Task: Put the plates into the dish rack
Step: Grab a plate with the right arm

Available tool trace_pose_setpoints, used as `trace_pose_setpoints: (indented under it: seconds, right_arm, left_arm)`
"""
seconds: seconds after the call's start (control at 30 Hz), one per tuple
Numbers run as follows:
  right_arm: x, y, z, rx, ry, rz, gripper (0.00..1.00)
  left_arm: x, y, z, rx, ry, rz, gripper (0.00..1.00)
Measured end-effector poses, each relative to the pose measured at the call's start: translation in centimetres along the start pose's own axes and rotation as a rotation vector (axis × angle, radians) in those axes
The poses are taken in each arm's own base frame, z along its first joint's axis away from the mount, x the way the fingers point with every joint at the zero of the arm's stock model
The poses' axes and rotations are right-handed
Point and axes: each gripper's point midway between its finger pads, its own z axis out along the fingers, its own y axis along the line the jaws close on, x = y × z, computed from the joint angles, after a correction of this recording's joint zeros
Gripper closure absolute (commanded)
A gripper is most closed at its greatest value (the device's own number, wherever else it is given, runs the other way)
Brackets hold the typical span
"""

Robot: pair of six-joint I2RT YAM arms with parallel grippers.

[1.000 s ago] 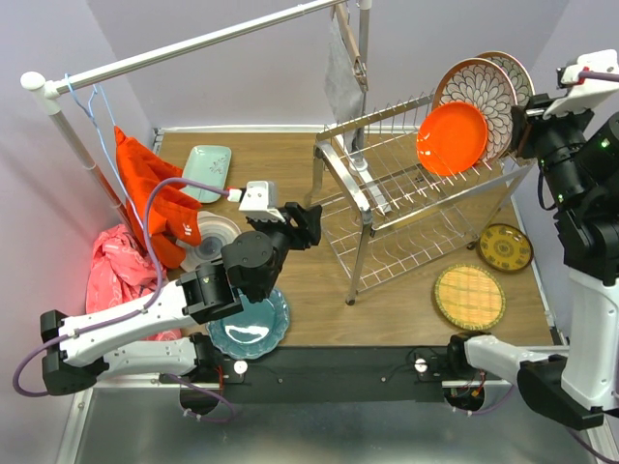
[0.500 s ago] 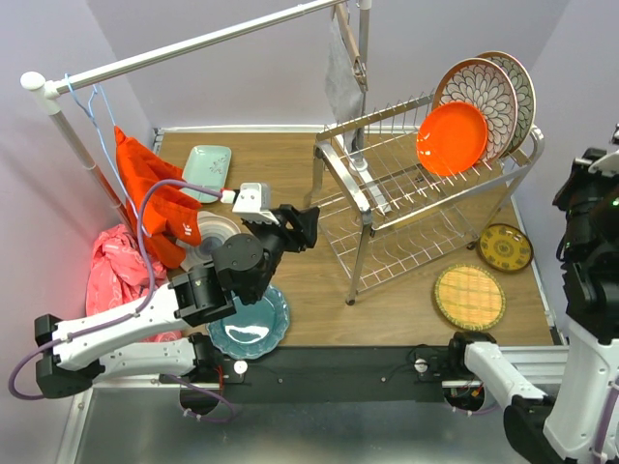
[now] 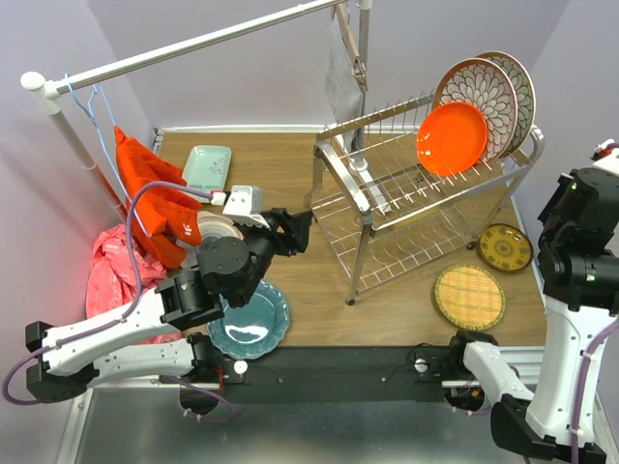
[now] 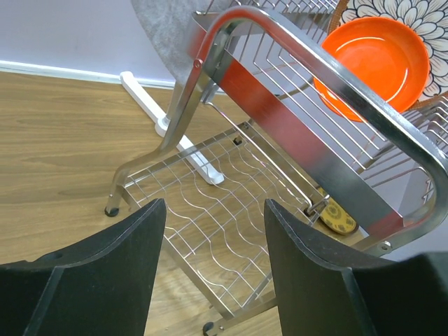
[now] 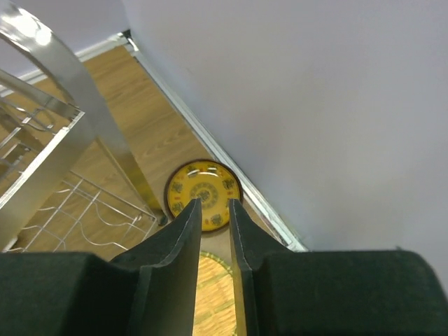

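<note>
The dish rack (image 3: 387,184) stands at the back right. On its top tier lean an orange plate (image 3: 452,137) and two floral plates (image 3: 476,92), one behind the other. A teal scalloped plate (image 3: 250,324) lies partly under my left arm. A yellow woven plate (image 3: 469,297) and a dark-yellow patterned plate (image 3: 505,247) lie right of the rack. My left gripper (image 3: 295,230) is open and empty, facing the rack's lower tier (image 4: 231,203). High above the patterned plate (image 5: 203,183), my right gripper (image 5: 213,203) shows a narrow empty gap.
A white clothes rail (image 3: 193,43) crosses the back, with a grey cloth (image 3: 343,72) hanging by the rack. An orange garment (image 3: 155,193), a pink bag (image 3: 111,271), a pale green dish (image 3: 207,166) and a whitish plate (image 3: 218,232) sit at left. The wall is close on the right.
My right arm has pulled away from the rack's top right corner, back toward the near right. My left arm has drifted slightly left and nearer, jaws unchanged.
</note>
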Motion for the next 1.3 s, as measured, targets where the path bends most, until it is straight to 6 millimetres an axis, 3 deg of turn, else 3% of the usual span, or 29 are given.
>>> trace_pose_setpoints:
  seconds: [0.2,0.47,0.6,0.7,0.9,1.1,1.3]
  right_arm:
    - [3.1,-0.8,1.1,0.07,0.082,0.09,0.66]
    - [7.9,0.8,3.7,0.085,0.236,0.137,0.55]
    - [12.4,1.3,4.8,0.114,0.355,0.132,0.5]
    - [14.2,1.2,5.1,0.139,0.408,0.147,0.46]
    - [15.3,0.6,6.1,0.163,0.448,0.192,0.42]
    - [17.8,-1.7,9.0,0.18,0.551,0.229,0.46]
    - [18.9,-0.1,10.0,0.004,0.585,0.133,0.43]
  left_arm:
    - [-0.3,0.3,-0.2,0.001,-0.005,0.029,0.32]
    - [-0.2,0.8,-0.1,-0.009,0.001,0.077,0.31]
    - [0.0,0.9,0.1,-0.009,0.02,0.124,0.31]
    - [0.0,0.9,0.2,-0.011,0.031,0.153,0.31]
    - [-0.1,0.9,0.3,-0.006,0.041,0.188,0.31]
    - [0.5,1.3,0.2,-0.011,0.063,0.212,0.3]
    - [0.5,1.3,0.3,-0.01,0.067,0.213,0.31]
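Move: From the right hand the small dark-yellow plate lies about 11 cm ahead, 9 cm to the right and some 37 cm below. The checkered plate is almost underneath, roughly 3 cm back and 3 cm left, equally low; the dish rack's middle stands about 15 cm ahead, 25 cm left and 22 cm down. From the idle left hand the dark-yellow plate is some 11 cm ahead, 53 cm right and 36 cm below. The right hand heads for the dark-yellow plate, sinking steeply by about 20 cm on the rack's right side. Late in the descent it shifts some 5 cm right, then edges forward. The wrist rolls and tips the fingers some 30 degrees further down while they open from barely parted to roughly half wide, touching nothing. ##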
